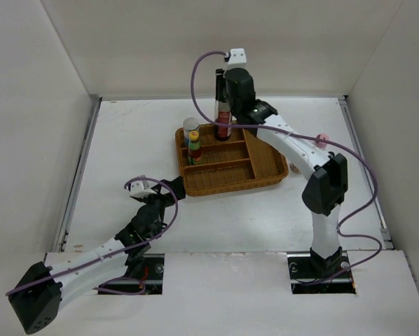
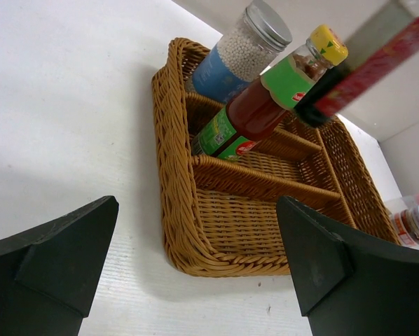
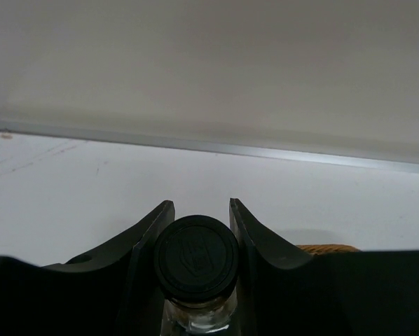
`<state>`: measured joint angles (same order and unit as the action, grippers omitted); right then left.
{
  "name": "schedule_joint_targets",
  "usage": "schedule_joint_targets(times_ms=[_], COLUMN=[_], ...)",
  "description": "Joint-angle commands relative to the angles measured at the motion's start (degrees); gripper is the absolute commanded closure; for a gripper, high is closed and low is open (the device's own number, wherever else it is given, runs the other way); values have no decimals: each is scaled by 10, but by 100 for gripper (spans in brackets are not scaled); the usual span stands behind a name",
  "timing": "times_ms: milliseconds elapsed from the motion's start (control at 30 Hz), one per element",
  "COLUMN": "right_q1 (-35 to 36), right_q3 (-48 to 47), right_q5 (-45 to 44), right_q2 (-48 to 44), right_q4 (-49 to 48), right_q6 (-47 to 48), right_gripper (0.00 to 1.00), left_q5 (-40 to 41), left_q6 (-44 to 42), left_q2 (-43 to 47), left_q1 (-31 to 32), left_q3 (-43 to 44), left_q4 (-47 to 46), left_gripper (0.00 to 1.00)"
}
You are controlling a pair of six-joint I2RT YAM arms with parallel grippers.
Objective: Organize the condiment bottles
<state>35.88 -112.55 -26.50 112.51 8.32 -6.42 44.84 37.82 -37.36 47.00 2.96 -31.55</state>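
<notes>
My right gripper (image 1: 224, 89) is shut on the neck of the tall black-capped dark-red bottle (image 1: 223, 124), which stands upright over the back row of the brown wicker tray (image 1: 237, 187). In the right wrist view its black cap (image 3: 195, 255) sits between both fingers (image 3: 150, 231). A silver-lidded jar (image 1: 190, 126) and the yellow-capped red sauce bottle (image 1: 194, 148) stand in the tray's left end. A pink-capped bottle (image 1: 324, 136) peeks from behind the right arm. My left gripper (image 1: 171, 190) hangs open by the tray's near left corner, holding nothing.
The tray's near compartments (image 2: 244, 224) hold nothing. In the left wrist view a small lidded jar (image 2: 414, 225) stands on the table past the tray's right side. White walls close in the table on the left, back and right.
</notes>
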Motion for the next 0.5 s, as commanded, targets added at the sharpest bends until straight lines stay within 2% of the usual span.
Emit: schedule_joint_targets(times_ms=[0, 200, 467], right_q1=[15, 37, 57], right_q3=[-61, -56, 35], right_q5=[5, 5, 0], right_q2=[7, 38, 32], right_q4=[-82, -95, -124], right_q6=[-11, -14, -31], right_gripper=[76, 76, 71], left_q5=[3, 3, 4], left_q6=[4, 4, 4], left_q2=[6, 5, 9], left_q1=[1, 2, 7], left_q3=[-29, -29, -29], left_q4=[-26, -26, -28], left_gripper=[0, 0, 0])
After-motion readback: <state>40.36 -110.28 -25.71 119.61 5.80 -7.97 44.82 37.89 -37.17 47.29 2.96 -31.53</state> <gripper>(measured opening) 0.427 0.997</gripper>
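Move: The right hand holds the tall red-labelled bottle by its neck. Its spot, the basket's far compartment just right of the glass jar, lies some 30 cm below, about 6 cm left and 1 cm back. From this hand the jar is roughly 13 cm left, 1 cm back, and the sauce bottle 12 cm left, 9 cm back. From the left hand, that spot is about 26 cm ahead and 20 cm right. The right arm, grip kept, lowers the tall bottle about 8 cm and 6 cm left into the far compartment. ##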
